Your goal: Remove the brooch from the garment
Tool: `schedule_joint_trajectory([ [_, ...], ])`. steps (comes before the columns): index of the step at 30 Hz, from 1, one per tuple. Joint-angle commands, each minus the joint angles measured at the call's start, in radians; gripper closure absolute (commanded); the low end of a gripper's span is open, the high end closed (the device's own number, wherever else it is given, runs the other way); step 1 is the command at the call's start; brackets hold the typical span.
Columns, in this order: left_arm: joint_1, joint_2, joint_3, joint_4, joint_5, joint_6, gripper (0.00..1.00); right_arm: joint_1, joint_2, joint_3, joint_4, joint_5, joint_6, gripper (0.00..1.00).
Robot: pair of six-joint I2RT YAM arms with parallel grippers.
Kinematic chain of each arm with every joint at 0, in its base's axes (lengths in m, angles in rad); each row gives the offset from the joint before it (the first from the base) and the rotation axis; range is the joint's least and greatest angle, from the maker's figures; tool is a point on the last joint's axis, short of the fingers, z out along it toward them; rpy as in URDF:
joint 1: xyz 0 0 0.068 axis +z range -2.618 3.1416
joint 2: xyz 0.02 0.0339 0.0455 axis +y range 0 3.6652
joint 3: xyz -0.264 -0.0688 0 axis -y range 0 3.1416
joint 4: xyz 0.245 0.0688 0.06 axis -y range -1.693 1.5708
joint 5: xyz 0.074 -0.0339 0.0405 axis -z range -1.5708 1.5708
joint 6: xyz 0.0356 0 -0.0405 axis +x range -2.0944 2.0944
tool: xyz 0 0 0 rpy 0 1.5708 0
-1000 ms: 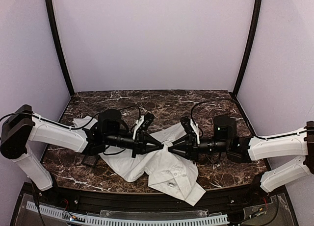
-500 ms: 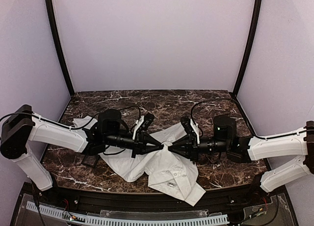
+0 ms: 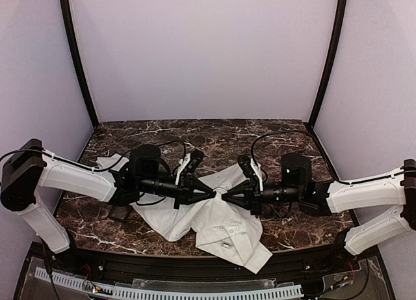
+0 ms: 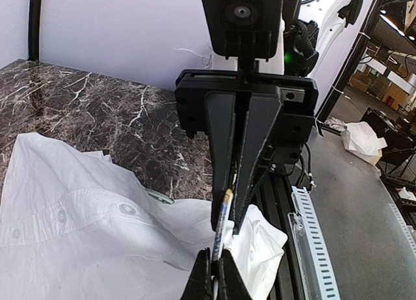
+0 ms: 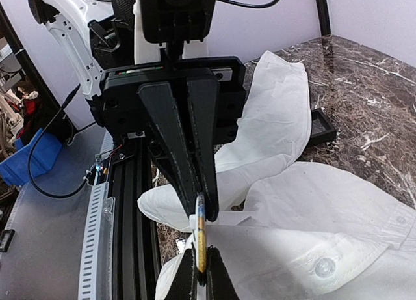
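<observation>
The white shirt lies crumpled on the marble table, part of it hanging over the front edge. Both arms meet tip to tip above its middle. The brooch is a thin pale disc with a gold and blue rim, seen edge-on. My left gripper is shut on its near edge, with a bit of white cloth beside it. My right gripper is shut on the brooch from the opposite side. In the top view the left gripper and right gripper almost touch.
A small black square tray sits left of the shirt under the left arm; the right wrist view shows the tray beside a sleeve. Shirt buttons dot the cloth. The black frame rail runs along the table's front edge.
The right gripper's jaws have closed onto the brooch and that arm has crept slightly left. The left arm and the shirt have stayed put.
</observation>
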Motion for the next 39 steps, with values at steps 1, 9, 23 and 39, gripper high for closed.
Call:
schedule_joint_trajectory([
  [1,-0.007,-0.036,0.004,0.022,0.019,0.004,0.99,0.000,0.032,0.041,0.011,0.092,0.039,1.00],
  [9,-0.009,-0.025,0.014,0.013,0.019,0.004,0.99,0.000,0.079,0.068,-0.007,0.258,0.098,1.00],
  [23,-0.011,-0.030,0.012,0.015,0.030,0.013,0.99,0.000,0.197,0.142,-0.085,0.591,0.243,1.00],
  [39,-0.013,-0.035,0.004,0.006,-0.046,0.010,0.99,0.018,0.127,0.098,0.015,0.308,0.076,0.94],
])
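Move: The brooch stands edge-on between the two hands' shut fingertips, its middle about 1 cm to the right of the left hand and 1 cm to the left of the right hand. The garment's collar hangs towards the bases, some 14 cm back, 4 cm to the right and 10 cm below the left hand. The near black frame lies roughly 34 cm to the left of the left hand, 2 cm back and 10 cm below. Both hands keep pinching the brooch and cloth, going about 5 cm forward and slightly down, fingertips swinging forward 15 degrees. ##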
